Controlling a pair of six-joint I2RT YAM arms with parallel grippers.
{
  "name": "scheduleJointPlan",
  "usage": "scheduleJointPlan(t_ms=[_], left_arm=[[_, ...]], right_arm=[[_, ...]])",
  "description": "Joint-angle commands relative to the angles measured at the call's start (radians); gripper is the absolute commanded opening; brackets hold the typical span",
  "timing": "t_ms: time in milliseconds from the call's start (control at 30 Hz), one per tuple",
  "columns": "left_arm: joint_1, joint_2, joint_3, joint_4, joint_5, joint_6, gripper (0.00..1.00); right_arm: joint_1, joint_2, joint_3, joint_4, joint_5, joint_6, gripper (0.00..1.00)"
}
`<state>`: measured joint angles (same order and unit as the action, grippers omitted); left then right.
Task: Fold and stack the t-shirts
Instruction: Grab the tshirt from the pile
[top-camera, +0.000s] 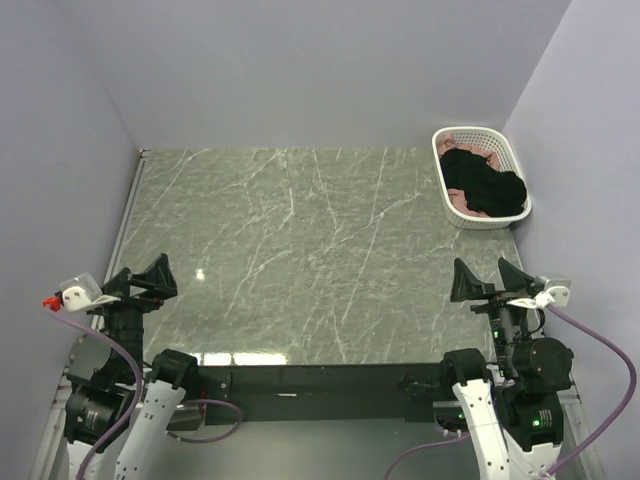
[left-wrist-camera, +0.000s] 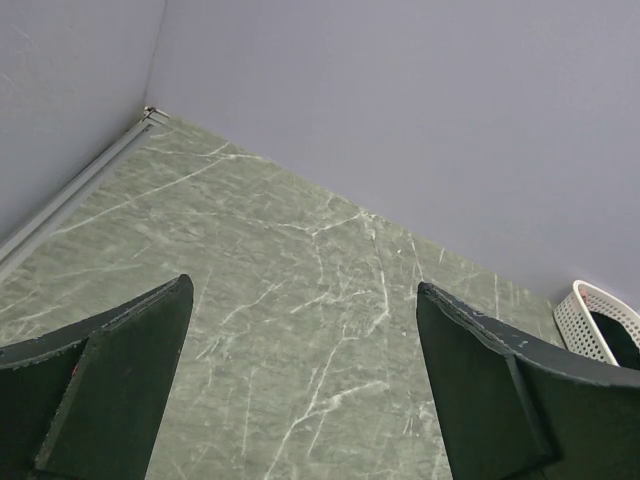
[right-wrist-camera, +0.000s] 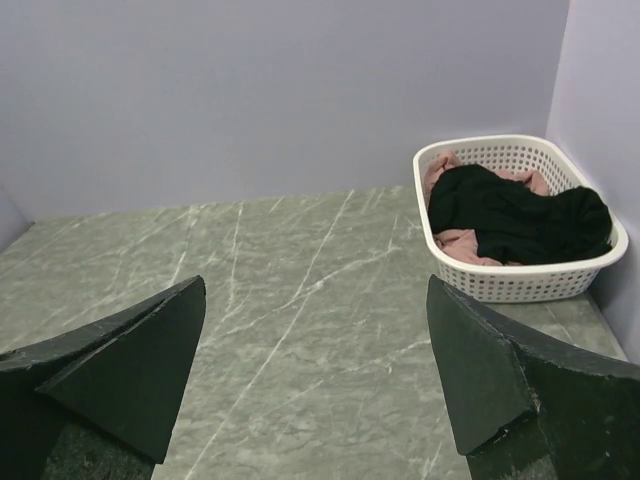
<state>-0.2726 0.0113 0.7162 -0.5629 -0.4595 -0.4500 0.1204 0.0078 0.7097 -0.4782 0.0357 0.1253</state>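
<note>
A crumpled black t-shirt (top-camera: 484, 182) lies on top of dusty pink cloth (top-camera: 459, 201) inside a white lattice basket (top-camera: 497, 221) at the far right of the table. In the right wrist view the black t-shirt (right-wrist-camera: 515, 216) covers most of the pink cloth (right-wrist-camera: 455, 241). My left gripper (top-camera: 139, 280) is open and empty at the near left. My right gripper (top-camera: 491, 279) is open and empty at the near right, well short of the basket. Both grippers hold nothing in the wrist views, the left (left-wrist-camera: 303, 290) and the right (right-wrist-camera: 315, 285).
The green marble table (top-camera: 300, 250) is walled by pale lilac panels at the back and both sides. The basket (right-wrist-camera: 520, 283) sits against the right wall. A corner of the basket (left-wrist-camera: 585, 315) shows in the left wrist view.
</note>
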Motion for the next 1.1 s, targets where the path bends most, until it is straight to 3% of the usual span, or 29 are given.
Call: scheduleJointPlan(t_ms=[0,167,367,667,867,1067], left_arm=[[0.0,0.027,-0.011,0.052,0.019,-0.012,0.99],[0.0,0.078,-0.027,0.087,0.015,-0.024,1.0],[0.0,0.226,-0.055,0.153,0.031,-0.047,0.99],[0.0,0.461,-0.063,0.193,0.068,-0.029,0.99],[-0.022,0.483,-0.104,0.224,0.072,-0.035,0.99],[-0.048,0.481,-0.107,0.221,0.03,-0.023,0.99]], right_arm=[[0.007,-0.08,-0.021,0.006,0.007,0.002,0.97],[0.007,-0.072,-0.042,0.029,0.032,0.048,0.97],[0.007,0.085,-0.03,0.05,0.122,0.129,0.97],[0.005,0.601,0.187,0.043,0.216,0.178,0.98],[-0.011,1.042,0.41,-0.007,0.391,0.215,0.98],[-0.162,1.358,0.537,0.029,0.356,0.286,0.98]])
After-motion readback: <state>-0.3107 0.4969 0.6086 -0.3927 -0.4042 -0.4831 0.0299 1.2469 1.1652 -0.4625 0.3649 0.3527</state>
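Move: The black t-shirt on top of the pile lies about 34 cm ahead of the right hand, some 15 cm to its right and 20 cm below. The pink cloth shows from beneath it, centred at about the same spot but 3 cm lower. The white basket around both has its middle about 35 cm ahead, 15 cm right and 23 cm below. From the left hand the black t-shirt is about 34 cm ahead, 80 cm right and 19 cm below. The black t-shirt in the basket is what the right hand heads for: it sinks slightly, then sweeps forward some 22 cm, dropping 9 cm and drifting right late on, wide open, tipping down about 40 degrees and turning clockwise. Meanwhile the open left hand reaches forward and down over bare table, veering right and tipping down, then all but stops. ##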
